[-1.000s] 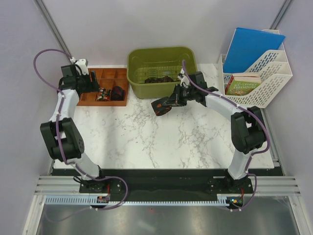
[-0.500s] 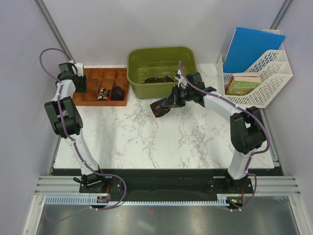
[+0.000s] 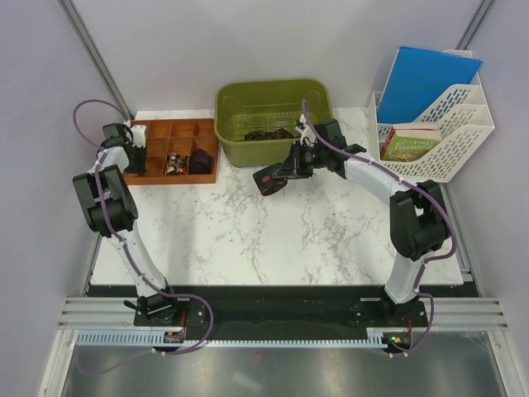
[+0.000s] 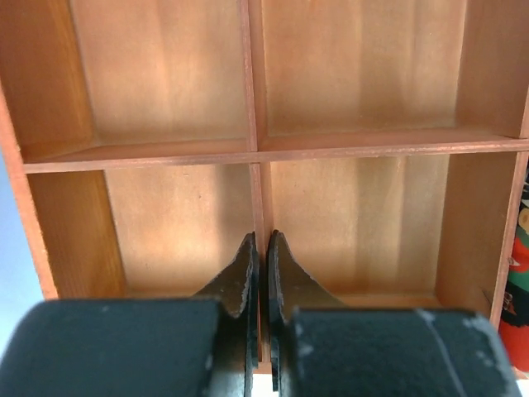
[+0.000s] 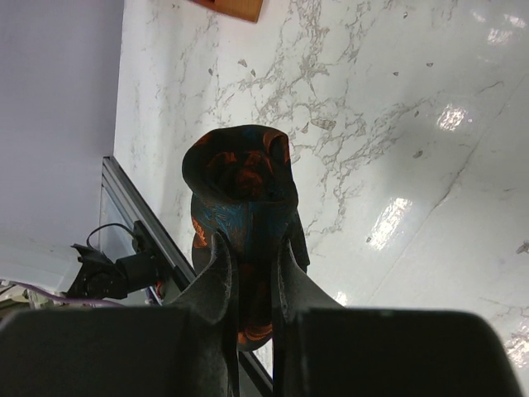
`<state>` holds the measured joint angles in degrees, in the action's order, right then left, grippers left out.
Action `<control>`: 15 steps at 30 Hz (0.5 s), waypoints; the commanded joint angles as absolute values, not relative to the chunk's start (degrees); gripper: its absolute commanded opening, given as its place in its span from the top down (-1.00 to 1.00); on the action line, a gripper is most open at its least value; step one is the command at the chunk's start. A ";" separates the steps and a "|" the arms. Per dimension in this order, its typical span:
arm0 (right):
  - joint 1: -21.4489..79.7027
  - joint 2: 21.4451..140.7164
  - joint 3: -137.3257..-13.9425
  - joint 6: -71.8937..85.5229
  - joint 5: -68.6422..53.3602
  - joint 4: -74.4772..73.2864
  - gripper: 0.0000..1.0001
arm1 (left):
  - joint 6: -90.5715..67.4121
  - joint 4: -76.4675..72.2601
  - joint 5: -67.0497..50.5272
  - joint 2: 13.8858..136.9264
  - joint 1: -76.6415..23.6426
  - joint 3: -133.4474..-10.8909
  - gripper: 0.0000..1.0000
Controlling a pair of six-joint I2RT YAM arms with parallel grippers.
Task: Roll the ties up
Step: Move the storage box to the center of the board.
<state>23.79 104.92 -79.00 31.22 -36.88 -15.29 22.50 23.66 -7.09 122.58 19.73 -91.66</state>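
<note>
A rolled tie, black with orange-red blotches, hangs above the marble table in front of the green bin. My right gripper is shut on it; the right wrist view shows the roll pinched between the right gripper jaws. More ties lie loose in the bin. Two coiled ties sit in compartments of the wooden tray. My left gripper is down in the tray's left end. In the left wrist view the left gripper is shut on a tray divider.
A white file rack with a book and a blue folder stands at the back right. The tray's bare compartments fill the left wrist view, with a coiled tie's edge at the right. A metal rail runs along the near edge.
My left arm swung left down into the tray's left end and its gripper closed from open. The right gripper with its rolled tie drifted slightly left.
</note>
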 commanded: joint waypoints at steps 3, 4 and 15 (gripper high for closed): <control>23.91 102.13 -81.12 30.67 -33.84 -15.91 1.00 | 28.65 25.14 -9.84 111.11 20.13 -77.27 0.96; 23.99 101.87 -81.21 30.76 -33.40 -16.17 1.00 | 29.00 24.88 -10.10 109.79 20.04 -73.78 0.96; 26.89 98.44 -78.49 31.99 -29.45 -18.81 1.00 | 28.30 26.36 -12.04 89.41 19.95 -51.70 0.96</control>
<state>25.85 102.02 -78.98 31.29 -30.79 -18.85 22.92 20.93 -9.82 96.71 20.53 -57.47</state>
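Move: The left fingers already pinch the storage box's left-hand divider near its near wall. The board's centre, where the box is to go, is roughly 49 cm to this hand's right and 8 cm back. The box's middle is about 9 cm ahead and 9 cm right; the green bin some 16 cm ahead and 48 cm right. From the right hand, still holding its rolled tie, the box's middle lies about 43 cm left, 17 cm ahead and 14 cm lower. Back towards the robot goes the left hand, about 14 cm in a quick, level pull that also carries it some 5 cm to the right. The fingers keep the divider pinched and drag the storage box over the board with barely any wrist turn, its middle coming nearer the board's centre. ##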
